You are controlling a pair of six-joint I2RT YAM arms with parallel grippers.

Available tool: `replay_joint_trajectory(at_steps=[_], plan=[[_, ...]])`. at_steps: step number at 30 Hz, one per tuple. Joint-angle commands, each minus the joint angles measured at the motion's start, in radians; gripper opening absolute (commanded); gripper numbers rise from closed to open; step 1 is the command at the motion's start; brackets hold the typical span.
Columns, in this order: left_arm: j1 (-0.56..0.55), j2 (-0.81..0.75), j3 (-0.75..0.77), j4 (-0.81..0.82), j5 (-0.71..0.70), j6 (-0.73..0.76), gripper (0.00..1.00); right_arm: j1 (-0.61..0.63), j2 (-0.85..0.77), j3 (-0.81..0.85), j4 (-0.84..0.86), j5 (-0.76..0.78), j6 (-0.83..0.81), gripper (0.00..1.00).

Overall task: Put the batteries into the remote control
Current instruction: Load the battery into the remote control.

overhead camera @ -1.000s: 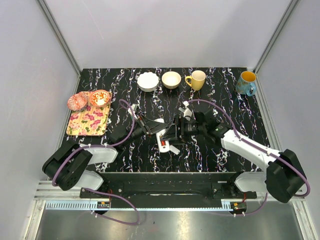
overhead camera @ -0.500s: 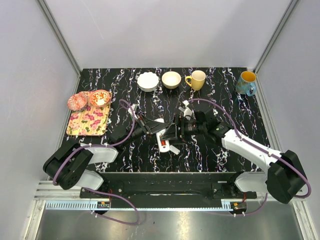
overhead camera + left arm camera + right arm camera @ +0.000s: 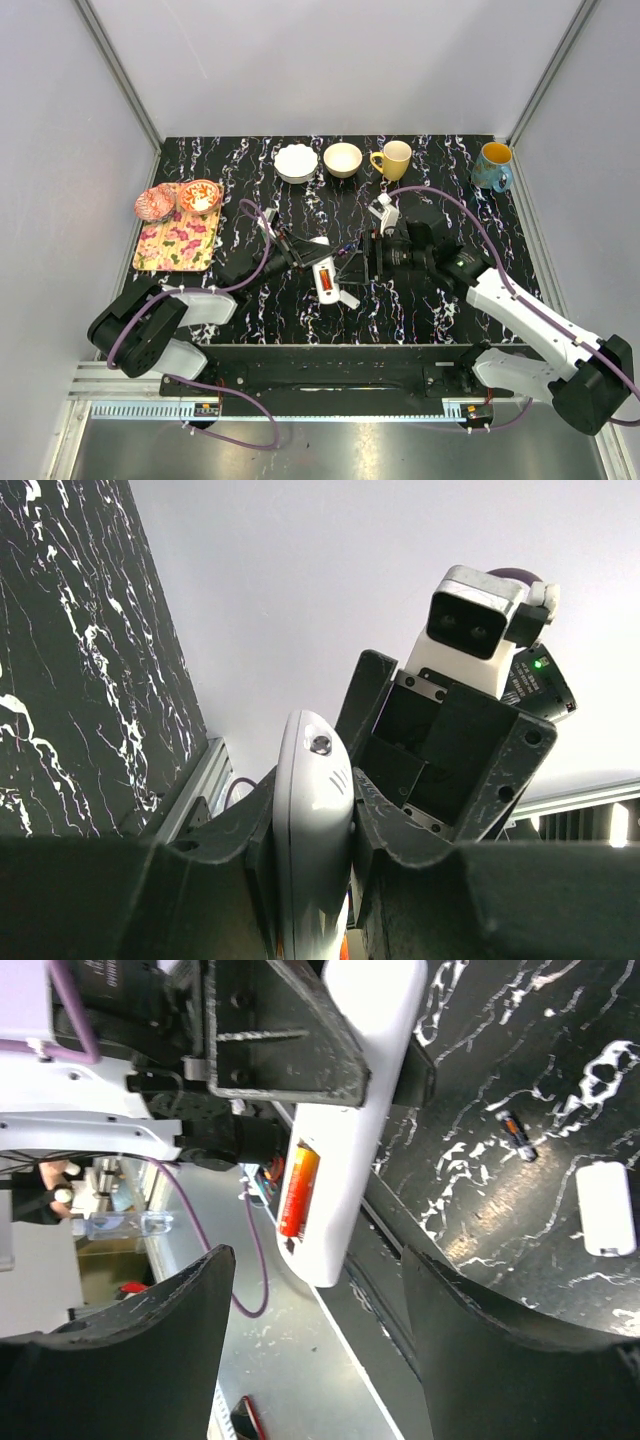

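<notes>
My left gripper (image 3: 308, 258) is shut on the remote control (image 3: 324, 277), a slim white bar held above the table's middle. In the left wrist view its fingers (image 3: 395, 815) clamp the remote control (image 3: 312, 820) edge-on. An orange battery (image 3: 300, 1190) sits in the remote control's (image 3: 355, 1110) open compartment. My right gripper (image 3: 353, 262) stands open just right of the remote, and in its wrist view the remote shows between its fingers, not gripped by them. A dark loose battery (image 3: 517, 1135) and the small white cover (image 3: 605, 1208) lie on the table; the cover (image 3: 348, 298) also shows from above.
Along the back stand a white bowl (image 3: 296, 162), a tan bowl (image 3: 343, 159), a yellow mug (image 3: 393, 159) and a blue mug (image 3: 493, 166). A floral tray (image 3: 178, 242) with two patterned bowls (image 3: 200, 195) sits at the left.
My right gripper has drawn back to the right, away from the remote, uncovering the orange battery in its compartment. The left arm has kept still.
</notes>
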Motion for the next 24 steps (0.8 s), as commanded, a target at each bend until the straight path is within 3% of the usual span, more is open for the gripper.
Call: replay_joint_trajectory(at_steps=[1, 10, 13, 20, 24], plan=[[0.003, 0.007, 0.046, 0.202, 0.009, -0.037, 0.00, 0.000, -0.009, 0.012, -0.060, 0.046, -0.122, 0.73], [0.003, 0.023, 0.066, 0.197, 0.014, -0.033, 0.00, 0.011, -0.024, -0.003, -0.054, 0.107, -0.131, 0.74], [0.003, 0.013, 0.062, 0.171, 0.009, -0.001, 0.00, 0.013, -0.049, 0.015, -0.055, 0.201, -0.082, 0.68], [0.002, -0.052, 0.080, -0.121, -0.037, 0.140, 0.00, 0.060, 0.008, 0.204, -0.297, 0.402, -0.129, 0.51], [-0.001, -0.092, 0.100, -0.238, -0.079, 0.206, 0.00, 0.144, 0.106, 0.288, -0.366, 0.476, -0.162, 0.47]])
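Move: The purple battery, probably next, lies on the table about 9 cm ahead of the empty right hand, level with it sideways and some 18 cm below. The white cover lies about 6 cm back and 1 cm right on the same table, and the dark battery 8 cm left and 3 cm back. The held remote's middle is 7 cm left, 1 cm back and 2 cm lower. From the left hand the purple battery is about 6 cm ahead, 8 cm right and 17 cm down. The remote stays pinched in the nearly still left hand while the empty right hand backs off from it, sinking 2 cm as it eases right. The right hand then swings forward about 3 cm, out over the purple battery's side, and climbs nearly 3 cm. Its fingertips tip further down, some 15 degrees, turning slightly clockwise, and its fingers close from three-quarters to half open on nothing. ##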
